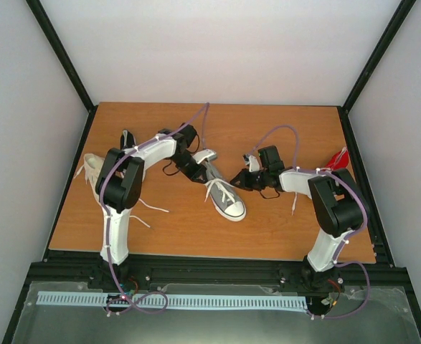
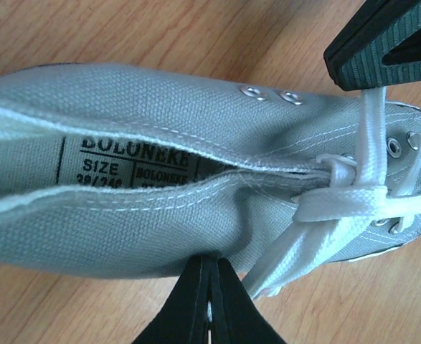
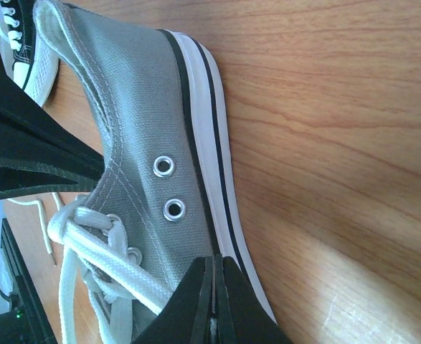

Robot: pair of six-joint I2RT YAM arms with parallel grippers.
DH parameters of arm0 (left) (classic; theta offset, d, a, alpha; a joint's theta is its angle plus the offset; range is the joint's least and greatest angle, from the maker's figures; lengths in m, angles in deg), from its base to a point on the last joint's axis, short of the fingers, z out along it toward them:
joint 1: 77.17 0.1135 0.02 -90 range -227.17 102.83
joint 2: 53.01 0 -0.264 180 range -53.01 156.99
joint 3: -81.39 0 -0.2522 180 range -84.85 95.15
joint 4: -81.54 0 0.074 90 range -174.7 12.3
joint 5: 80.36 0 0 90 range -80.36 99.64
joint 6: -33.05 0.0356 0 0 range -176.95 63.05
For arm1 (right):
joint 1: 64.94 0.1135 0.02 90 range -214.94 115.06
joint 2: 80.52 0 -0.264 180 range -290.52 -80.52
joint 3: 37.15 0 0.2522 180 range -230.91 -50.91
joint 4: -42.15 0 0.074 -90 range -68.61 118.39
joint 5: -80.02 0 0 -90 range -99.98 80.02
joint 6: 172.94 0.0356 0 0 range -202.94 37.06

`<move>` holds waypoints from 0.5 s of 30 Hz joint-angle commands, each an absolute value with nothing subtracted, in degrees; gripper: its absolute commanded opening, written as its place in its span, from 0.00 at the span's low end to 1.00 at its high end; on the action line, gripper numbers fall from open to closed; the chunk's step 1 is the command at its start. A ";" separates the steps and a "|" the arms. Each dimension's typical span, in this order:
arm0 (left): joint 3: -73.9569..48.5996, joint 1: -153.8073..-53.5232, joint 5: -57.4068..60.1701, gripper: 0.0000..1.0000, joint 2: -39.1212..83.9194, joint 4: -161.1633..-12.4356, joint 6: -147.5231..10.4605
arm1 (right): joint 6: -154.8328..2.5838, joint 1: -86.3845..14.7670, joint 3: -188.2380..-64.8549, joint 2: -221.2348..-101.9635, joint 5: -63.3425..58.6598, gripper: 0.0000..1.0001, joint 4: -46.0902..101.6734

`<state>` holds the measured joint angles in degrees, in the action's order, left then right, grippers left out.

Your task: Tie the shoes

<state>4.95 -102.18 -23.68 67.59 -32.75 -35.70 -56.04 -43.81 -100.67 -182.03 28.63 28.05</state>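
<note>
The grey shoe point(image 1: 224, 195) with white toe cap and sole lies mid-table, toe toward the near right. In the left wrist view its grey side point(image 2: 124, 229) and white laces point(image 2: 339, 208) fill the frame. My left gripper point(image 2: 210, 266) is shut against the shoe's side, with a sliver of white lace between its fingers; from above it point(image 1: 193, 170) is at the shoe's heel end. My right gripper point(image 3: 214, 266) is shut on a white lace point(image 3: 117, 269) beside the eyelets, and it point(image 1: 239, 179) is at the shoe's right side. It also shows in the left wrist view point(image 2: 382, 43), with a lace hanging from it.
A cream shoe point(image 1: 90, 168) lies at the left with loose laces. A black shoe point(image 1: 128, 138) lies behind the left arm. A red shoe point(image 1: 338, 158) is at the right edge. The wooden table point(image 1: 282, 222) ends at black rails.
</note>
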 commanded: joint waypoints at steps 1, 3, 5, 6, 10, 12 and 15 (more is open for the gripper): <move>5.12 -101.53 -22.71 0.01 68.52 -32.24 -34.58 | -57.99 -44.21 -101.44 -181.13 28.92 0.07 27.72; 5.52 -101.57 -23.26 0.02 67.37 -31.70 -34.12 | -59.16 -44.19 -102.63 -180.62 28.00 0.27 25.68; 6.03 -101.52 -23.04 0.22 65.84 -31.02 -33.70 | -60.59 -44.22 -104.01 -179.05 26.12 0.36 23.55; 6.29 -101.47 -22.97 0.30 65.08 -30.58 -33.42 | -61.35 -44.20 -104.91 -178.35 25.02 0.41 22.22; 7.55 -100.37 -22.58 0.51 61.99 -27.30 -31.74 | -64.67 -43.02 -109.85 -176.91 19.51 0.55 16.84; 7.90 -99.31 -21.79 0.58 60.38 -25.57 -30.70 | -66.58 -40.94 -112.69 -177.53 16.15 0.61 14.76; 8.43 -97.27 -20.13 0.66 58.85 -22.40 -29.18 | -68.55 -37.27 -117.23 -180.20 11.22 0.67 12.78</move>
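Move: The grey shoe's lace knot lies about 5 cm to the right of the left hand and some 3 cm back from it, roughly 1 cm lower. From the right hand it is about 4 cm left, 1 cm back and 1 cm lower. The toe cap is some 8 cm back from the right hand, level with it sideways; the shoe's heel is around 6 cm ahead and 8 cm left of it. Both are a few centimetres lower than that hand. The two lace loops, still pinched at opposite sides of the grey shoe, are let go as both grippers open from shut to about two-thirds. The right hand then lifts away about 5 cm, moving some 3.5 cm forward while its fingertips tilt up roughly 10 degrees; the left hand rises a little under 3 cm and backs off about 2 cm left, clear of the shoe. ##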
